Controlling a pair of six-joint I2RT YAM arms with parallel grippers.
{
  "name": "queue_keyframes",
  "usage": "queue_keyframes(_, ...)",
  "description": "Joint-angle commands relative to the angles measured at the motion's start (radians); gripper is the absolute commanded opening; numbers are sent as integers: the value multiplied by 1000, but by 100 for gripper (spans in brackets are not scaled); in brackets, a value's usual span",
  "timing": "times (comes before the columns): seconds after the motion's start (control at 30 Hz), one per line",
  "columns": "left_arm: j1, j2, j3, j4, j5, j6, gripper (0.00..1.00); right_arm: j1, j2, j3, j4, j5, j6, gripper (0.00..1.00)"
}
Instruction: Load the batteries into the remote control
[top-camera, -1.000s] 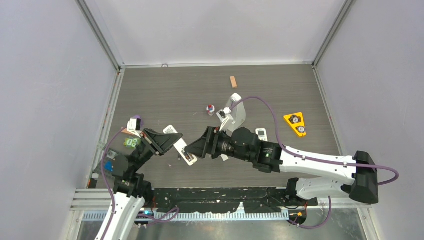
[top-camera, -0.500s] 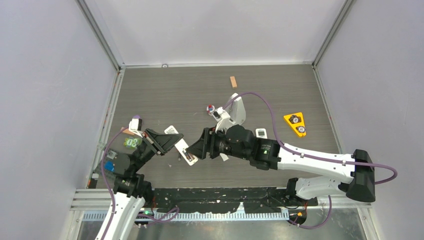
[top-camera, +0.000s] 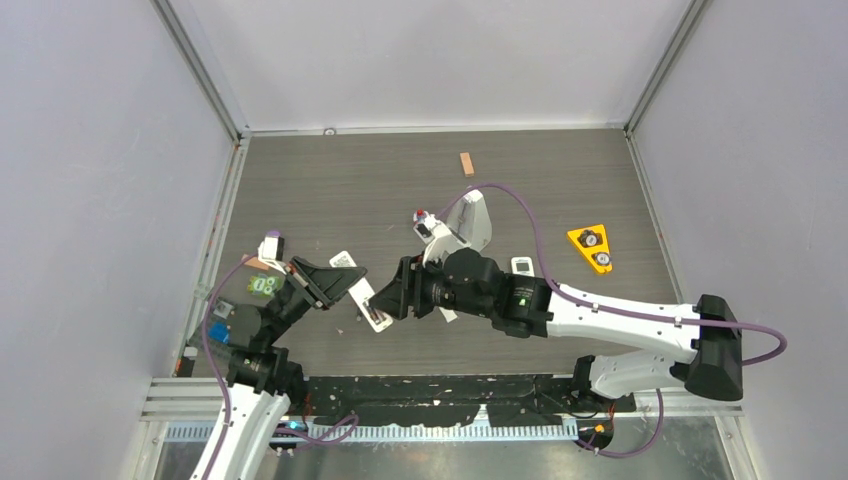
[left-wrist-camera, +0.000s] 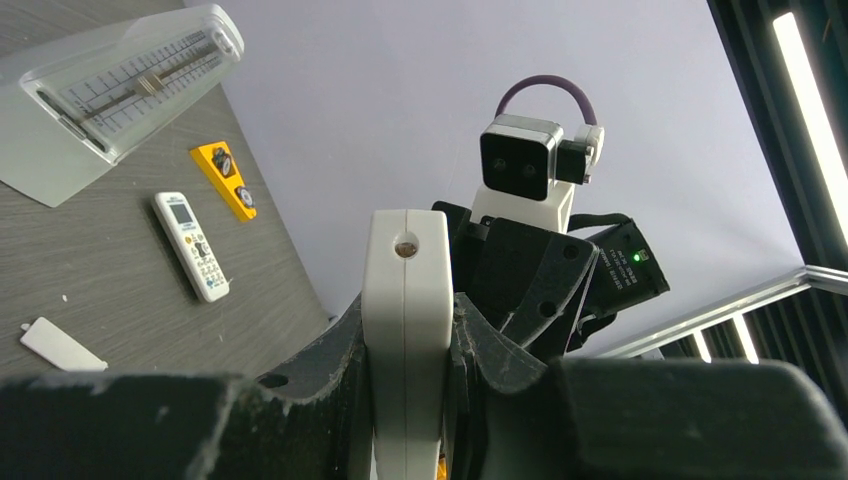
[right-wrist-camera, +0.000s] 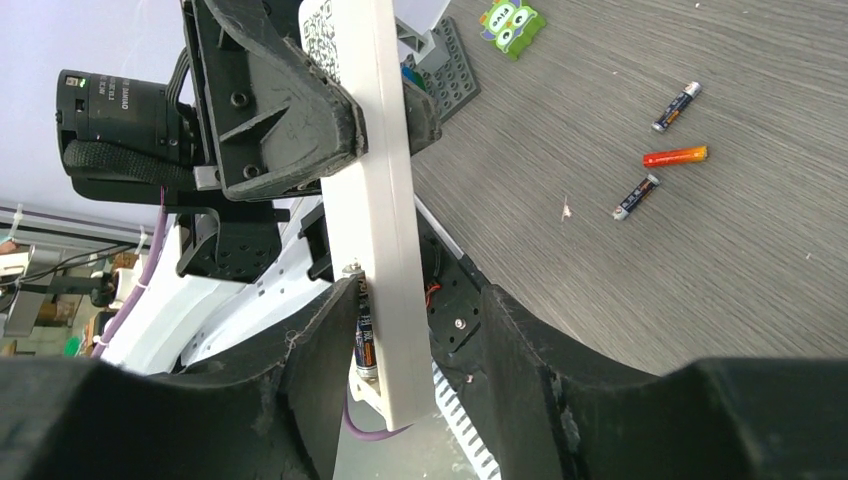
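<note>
My left gripper (left-wrist-camera: 405, 350) is shut on the remote control (left-wrist-camera: 405, 300), a long white bar held off the table (top-camera: 368, 303). In the right wrist view the remote control (right-wrist-camera: 375, 200) runs down between the fingers of my right gripper (right-wrist-camera: 418, 300). A dark battery with an orange band (right-wrist-camera: 364, 340) lies in the remote's open compartment, and the left finger (right-wrist-camera: 320, 350) rests against it. The right finger (right-wrist-camera: 520, 350) stands apart from the remote, so this gripper is open. Three more batteries (right-wrist-camera: 675, 106) (right-wrist-camera: 675, 156) (right-wrist-camera: 636, 197) lie loose on the table.
A grey metronome (top-camera: 475, 222) and a short white remote with buttons (top-camera: 523, 267) sit behind the right arm. The small white cover (left-wrist-camera: 62, 345) lies on the table. A yellow triangle (top-camera: 591, 247), an orange block (top-camera: 466, 163) and a green toy (top-camera: 264, 286) lie around.
The right gripper has narrowed its jaws around the remote's end and crept slightly left. The left gripper has kept its hold on the remote, unmoved.
</note>
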Motion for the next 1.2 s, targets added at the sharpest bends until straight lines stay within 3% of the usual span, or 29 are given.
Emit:
queue_keyframes(0.0,2,2,36,79,5,-20,0,15,33,24,-8,-24,-32,51)
queue_keyframes(0.43,2,12,42,163,9,-58,0,16,82,-36,72,-134,9,33)
queue_keyframes(0.97,2,19,35,170,5,-30,0,25,109,-44,98,-202,-32,21)
queue_keyframes(1.1,2,17,35,162,8,-12,0,25,101,-41,99,-183,-30,26)
queue_keyframes(1.17,2,14,33,162,7,-7,0,25,100,-35,101,-170,-23,34)
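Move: The remote's battery end, with a battery lying in the bay, is about 2 cm back and 1 cm left of my right hand, level with it, between my half-open fingers. From my left hand, which holds the remote near its middle, that end is some 8 cm back and 4 cm right, about level. Below my right hand by about 20 cm lie the loose batteries, 7 cm ahead and 6 cm left, and the battery cover, 5 cm ahead and 16 cm right. I bring my right hand about 2.5 cm left and 2 cm back along with the remote's battery end, turning it some 10 degrees counter-clockwise. As I go I close the fingers until they pinch the end through its thickness, one tip on the bay side over the battery, the other on the opposite face, and squeeze more firmly. My left hand stays put and keeps its grip. ##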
